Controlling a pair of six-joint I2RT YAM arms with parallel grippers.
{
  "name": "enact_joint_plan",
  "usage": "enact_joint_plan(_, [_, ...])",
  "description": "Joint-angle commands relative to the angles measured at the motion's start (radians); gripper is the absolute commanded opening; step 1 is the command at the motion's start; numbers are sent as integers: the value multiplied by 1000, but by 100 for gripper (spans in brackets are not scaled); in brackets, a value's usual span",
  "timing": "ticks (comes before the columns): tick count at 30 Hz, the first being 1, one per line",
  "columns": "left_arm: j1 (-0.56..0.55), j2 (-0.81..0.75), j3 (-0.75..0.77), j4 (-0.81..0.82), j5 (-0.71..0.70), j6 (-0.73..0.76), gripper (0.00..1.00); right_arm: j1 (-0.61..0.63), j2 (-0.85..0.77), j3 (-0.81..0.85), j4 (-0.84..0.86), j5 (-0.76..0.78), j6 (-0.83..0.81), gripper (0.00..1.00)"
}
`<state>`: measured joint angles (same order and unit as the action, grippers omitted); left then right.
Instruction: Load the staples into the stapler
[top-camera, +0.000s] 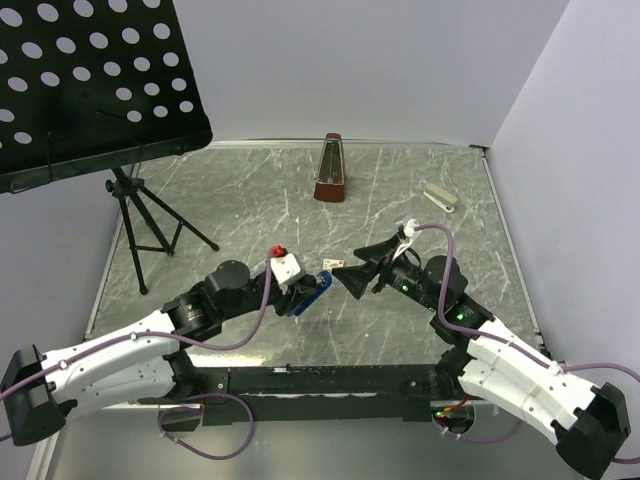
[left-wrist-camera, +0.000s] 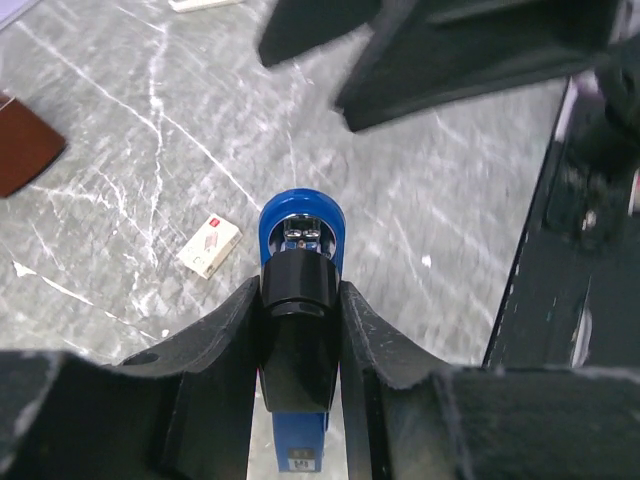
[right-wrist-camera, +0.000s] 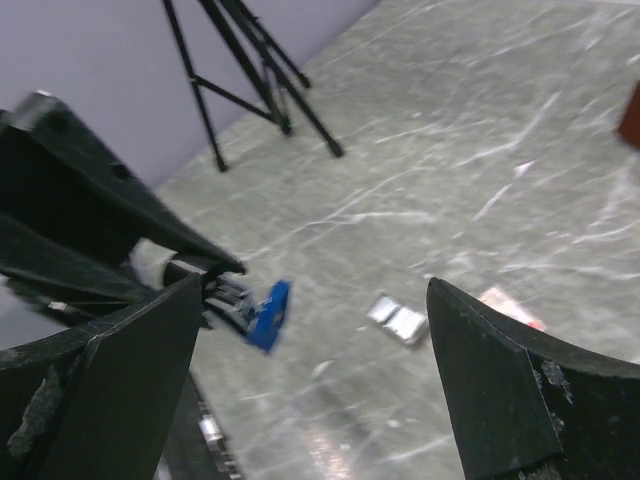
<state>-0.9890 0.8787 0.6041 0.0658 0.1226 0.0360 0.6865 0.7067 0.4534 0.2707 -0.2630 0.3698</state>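
Observation:
My left gripper (top-camera: 300, 296) (left-wrist-camera: 300, 292) is shut on the stapler (top-camera: 318, 287) (left-wrist-camera: 302, 232), a blue one with a black top. Its rounded blue front (right-wrist-camera: 266, 314) sticks out past the fingers, with metal parts showing. The staples (top-camera: 327, 263) (left-wrist-camera: 209, 245) lie on the table as a tiny whitish box with red print, just beyond the stapler's nose. My right gripper (top-camera: 348, 266) (right-wrist-camera: 313, 283) hangs wide open and empty, facing the stapler. A silvery-grey flat piece (right-wrist-camera: 400, 320) lies on the table between its fingers. A whitish-red corner (right-wrist-camera: 508, 300) shows beside its right finger.
A brown metronome (top-camera: 330, 170) stands at the back centre. A pale second stapler (top-camera: 440, 197) lies at the back right. A black music stand (top-camera: 90, 80) on a tripod (top-camera: 150, 220) fills the back left. Grey walls close the table's sides.

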Motion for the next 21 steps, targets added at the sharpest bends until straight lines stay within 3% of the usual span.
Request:
enact_joint_plan(1, [0,-67,-44,288,-55,-134,1,48,25,47,2,39,197,99])
enact_joint_plan(7, [-4,-72,-72,371,-61,-151,1,157,114,91,12,155,265,96])
enact_joint_plan(11, [-5,-80,-82,407,-63,-145,1,177,155,87,12,261,328,88])
enact_joint_plan(16, [-5,-109,-104,433,-89,-150,1,177,140,30,70,306,354,63])
enact_joint_plan(21, [-5,-103,-109,437,-44,-142,1,177,120,18,38,370,379,47])
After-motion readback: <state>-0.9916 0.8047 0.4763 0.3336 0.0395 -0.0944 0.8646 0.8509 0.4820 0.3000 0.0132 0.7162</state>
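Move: The left gripper already holds the blue stapler by its middle, at the left fingertips. From the wide-open right gripper the stapler's middle lies about 9 cm left, 4 cm back and 4 cm lower, its free end reaching forward and nearer. On the table, some 24 cm below the right gripper, the staple box lies about 5 cm left and 7 cm ahead; the staple strips lie about 12 cm left and 2 cm ahead. Sweep the right gripper left about 4 cm to the stapler's free end, swinging slightly back and then forward again while sinking a little, and tip its fingers down some 20 degrees. Ease back right a touch as the fingers close to half open around that end. With the left, keep the grip, lift the stapler 2 to 3 cm and tilt the fingertips up. ##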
